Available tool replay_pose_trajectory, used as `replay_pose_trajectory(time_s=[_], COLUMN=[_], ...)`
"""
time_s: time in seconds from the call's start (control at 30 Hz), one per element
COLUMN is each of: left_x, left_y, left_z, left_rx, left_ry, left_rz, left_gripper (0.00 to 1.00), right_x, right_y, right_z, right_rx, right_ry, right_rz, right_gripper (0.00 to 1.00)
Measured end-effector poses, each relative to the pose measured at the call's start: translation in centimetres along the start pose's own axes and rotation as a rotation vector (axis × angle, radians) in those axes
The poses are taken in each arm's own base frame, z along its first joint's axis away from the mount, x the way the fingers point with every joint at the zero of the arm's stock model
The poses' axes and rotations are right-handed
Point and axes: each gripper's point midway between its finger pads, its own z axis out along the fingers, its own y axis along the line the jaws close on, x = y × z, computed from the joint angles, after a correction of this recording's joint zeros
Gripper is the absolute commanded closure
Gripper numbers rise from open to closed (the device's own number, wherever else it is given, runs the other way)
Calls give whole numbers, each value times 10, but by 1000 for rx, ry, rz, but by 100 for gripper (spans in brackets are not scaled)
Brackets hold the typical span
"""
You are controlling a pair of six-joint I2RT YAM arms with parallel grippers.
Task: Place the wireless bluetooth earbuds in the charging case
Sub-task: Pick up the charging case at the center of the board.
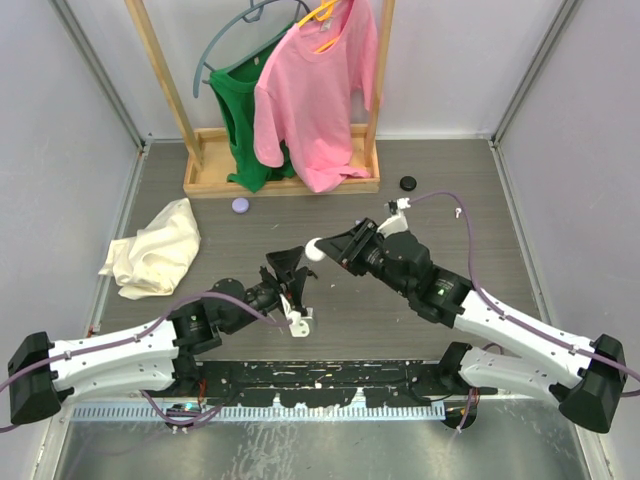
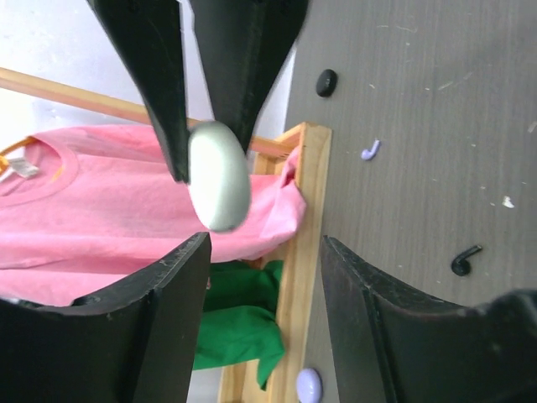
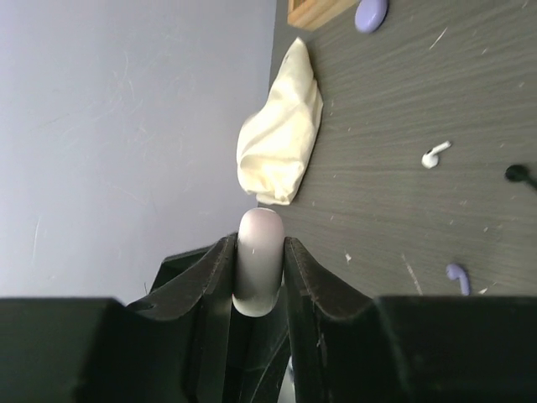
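My right gripper (image 1: 327, 248) is shut on a white oval charging case (image 1: 314, 248), held above the table; in the right wrist view the case (image 3: 258, 260) sits upright between the fingers. My left gripper (image 1: 287, 268) is open and empty just in front of it; in its wrist view (image 2: 264, 323) the case (image 2: 217, 176) hangs ahead of its fingertips. A white earbud (image 3: 435, 154), a black earbud (image 3: 520, 174) and a lilac earbud (image 3: 457, 277) lie on the table. The left wrist view shows a lilac earbud (image 2: 370, 150) and a black one (image 2: 466, 260).
A wooden clothes rack (image 1: 280, 180) with a pink shirt (image 1: 320, 90) and a green shirt (image 1: 245, 130) stands at the back. A lilac case (image 1: 240, 205) and a black case (image 1: 407, 183) lie near it. A cream cloth (image 1: 155, 250) lies at the left.
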Motion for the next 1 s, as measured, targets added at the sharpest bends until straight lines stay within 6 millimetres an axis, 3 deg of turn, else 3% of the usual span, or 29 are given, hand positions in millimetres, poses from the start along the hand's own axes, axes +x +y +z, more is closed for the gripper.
replay_pose_trajectory(time_s=[0.2,0.47,0.67,0.9,1.0], left_x=[4,-6,-15,-21,-13], left_y=[-14,-5,-12,-24,-26], left_z=[-2,-6,-8,-7,-5], left_rx=[78,122,168,189,175], left_ry=[41,115,176,166,134], left_rz=[-116,-432,-684,-981,-1128], left_gripper=[38,33,23,22,21], right_x=[-34,-59,-60,-50,-43], right_y=[-14,-35,-26,-9,-8], right_z=[3,4,5,-3,-6], right_rx=[24,51,-12,-127,-164], right_ry=[-69,-74,5,92,131], right_rz=[-89,-304,-541,-767,-834], right_gripper=[99,99,99,99,99])
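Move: The white charging case already sits in the right fingers, its middle roughly 1 cm ahead and 1 cm left of that hand; from the open left hand it lies about 2 cm ahead, 4 cm right and 2 cm higher. On the board some 26 cm below the right hand are the black earbud, 4 cm ahead and 4 cm left, and the white earbud, 5 cm ahead and 12 cm left. The charging case stays pinched in the right hand, carried forward and right about 5 cm each way, away from the left fingers, then eased partly back while that wrist rolls some 50 degrees counter-clockwise, looking along its fingers. Empty, the left hand opens wider, draws slightly back and down, and rolls about 65 degrees the same way. ##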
